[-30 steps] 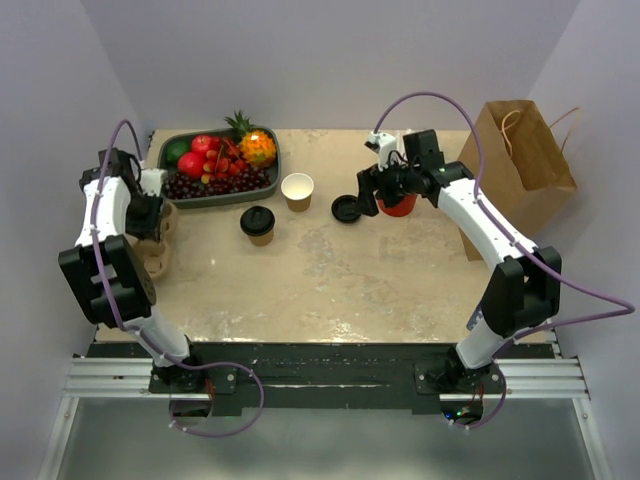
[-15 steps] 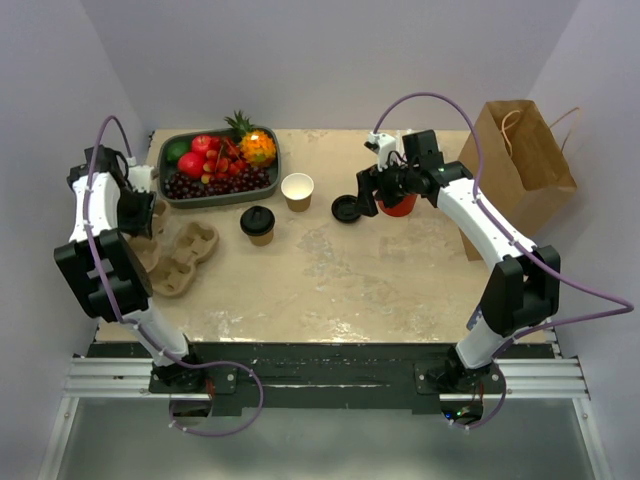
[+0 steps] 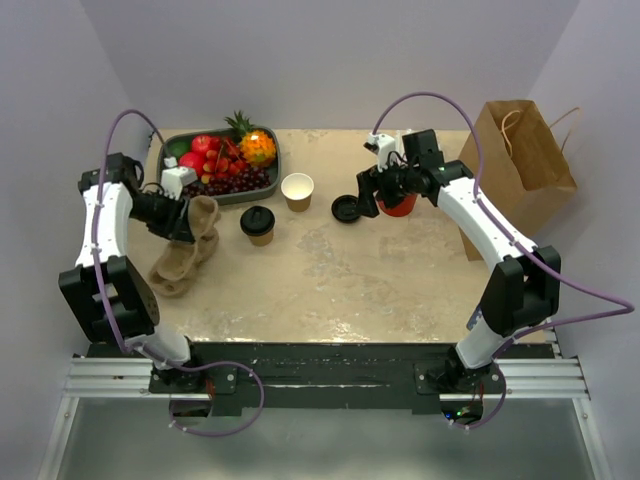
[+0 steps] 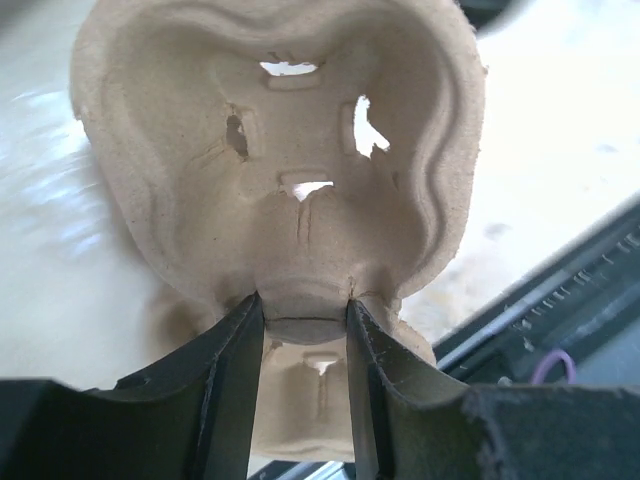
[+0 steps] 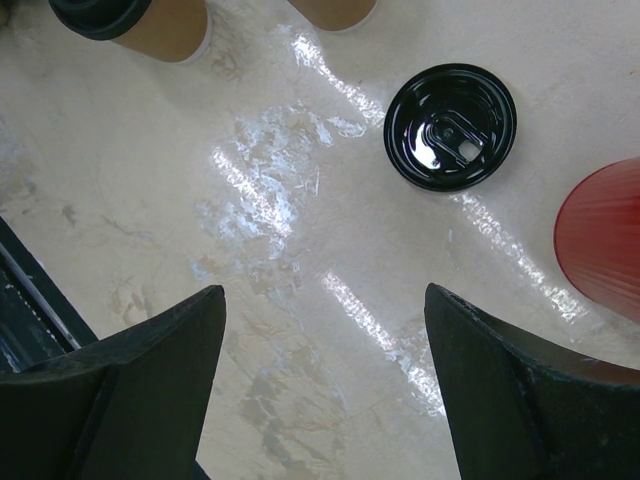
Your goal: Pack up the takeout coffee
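The takeout coffee (image 3: pixel 258 224), a small paper cup with a black lid, stands upright on the table left of centre; its lid and tan side (image 5: pixel 130 25) show at the right wrist view's top left. My left gripper (image 3: pixel 183 220) (image 4: pixel 305 310) is shut on the rim of a tan pulp cup carrier (image 3: pixel 187 250) (image 4: pixel 280 150), which hangs tilted just left of the coffee. My right gripper (image 3: pixel 368 193) (image 5: pixel 322 295) hovers open above bare table with nothing between its fingers.
An open paper cup (image 3: pixel 297 190) stands behind the coffee. A loose black lid (image 3: pixel 347 208) (image 5: pixel 450 125) lies beside a red cup (image 3: pixel 398 203) (image 5: pixel 605 240). A fruit tray (image 3: pixel 276 165) sits back left; a brown paper bag (image 3: pixel 525 170) stands at the right edge.
My left arm has swung the cup carrier from the table's left edge inward toward the coffee, tilting it up. The right arm has not moved.
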{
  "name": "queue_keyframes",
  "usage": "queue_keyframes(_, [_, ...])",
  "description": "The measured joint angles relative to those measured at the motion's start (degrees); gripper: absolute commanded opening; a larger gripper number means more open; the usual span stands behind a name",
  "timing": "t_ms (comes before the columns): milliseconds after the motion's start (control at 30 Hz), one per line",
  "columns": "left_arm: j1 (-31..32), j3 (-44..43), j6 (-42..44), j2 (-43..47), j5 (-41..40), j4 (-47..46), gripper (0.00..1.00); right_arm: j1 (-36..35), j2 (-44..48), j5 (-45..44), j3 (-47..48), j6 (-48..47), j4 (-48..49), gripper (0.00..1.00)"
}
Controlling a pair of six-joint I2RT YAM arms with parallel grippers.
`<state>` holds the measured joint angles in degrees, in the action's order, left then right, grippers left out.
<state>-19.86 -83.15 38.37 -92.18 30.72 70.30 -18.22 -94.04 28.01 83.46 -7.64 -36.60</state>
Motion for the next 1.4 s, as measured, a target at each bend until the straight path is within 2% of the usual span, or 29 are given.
queue_keyframes(100, [3.3, 5.3, 4.2, 3.0, 4.7, 2.0, 0.00, 0.0, 0.0, -0.3, 0.6, -0.7, -0.3, 0.84])
queue_keyframes(267, [9.3, 15.0, 7.7, 4.1, 7.5, 2.9, 0.00, 0.0, 0.1, -1.2, 1.1, -2.0, -1.0, 0.84])
queue_keyframes(400, [9.7, 19.7, 6.6, 4.0, 6.8, 0.5, 0.00, 0.0, 0.3, -1.9, 1.1, -3.0, -2.1, 0.84])
queue_keyframes(767, [8.9, 21.3, -6.2, 3.7, -9.2, -17.6, 0.00, 0.0, 1.7, -3.0, 1.2, -4.2, -2.9, 0.84])
queue_keyframes(900, [6.1, 20.0, -10.3, 1.7, -13.8, -22.0, 0.00, 0.0, 1.7, -3.0, 1.4, -4.6, -3.1, 0.84])
queue_keyframes(1033, [2.7, 16.3, -12.3, -2.0, -15.1, -24.4, 0.00, 0.0, 1.7, -2.9, 2.8, -5.7, -3.5, 0.84])
queue_keyframes(1133, [1.9, 15.3, -11.6, -2.6, -11.0, -24.2, 0.00, 0.0, 1.7, -2.4, 5.0, -7.0, -5.0, 0.84])
queue_keyframes(1233, [3.8, 15.6, -9.9, -2.1, -3.9, -21.7, 0.00, 0.0, 3.3, -2.6, 7.8, -7.5, -6.1, 0.85])
queue_keyframes(1400, [9.0, 17.5, -10.8, 3.1, 1.6, -21.4, 0.00, 1.9, 6.5, -12.1, 18.7, -7.0, -6.7, 0.85])
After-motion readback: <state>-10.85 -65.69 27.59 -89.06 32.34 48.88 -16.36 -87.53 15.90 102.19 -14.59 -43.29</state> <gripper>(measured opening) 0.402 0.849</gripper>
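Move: The left hand already pinches the pulp cup carrier by its waist, some 14 cm above the table. The bare patch where a second carrier will be left is about 9 cm left and 3 cm ahead. The lidded coffee stands 15 cm right and 7 cm ahead, the fruit tray's middle 27 cm ahead and 4 cm right. The empty right hand has that patch some 50 cm left and 4 cm back, the red straw cup 10 cm right and 8 cm ahead. Still gripping the carrier, the left hand swings back and right about 8 cm each way while sinking, then sweeps forward and left some 11 cm each way, down low over the table, wrist turning some 30 degrees counter-clockwise, and finally flicks right towards the lidded coffee, turning partly back and rising a little. The right hand, open and empty, barely drifts at first, then climbs quickly about 15 cm, its fingers tipping upward and the hand edging right and forward. ##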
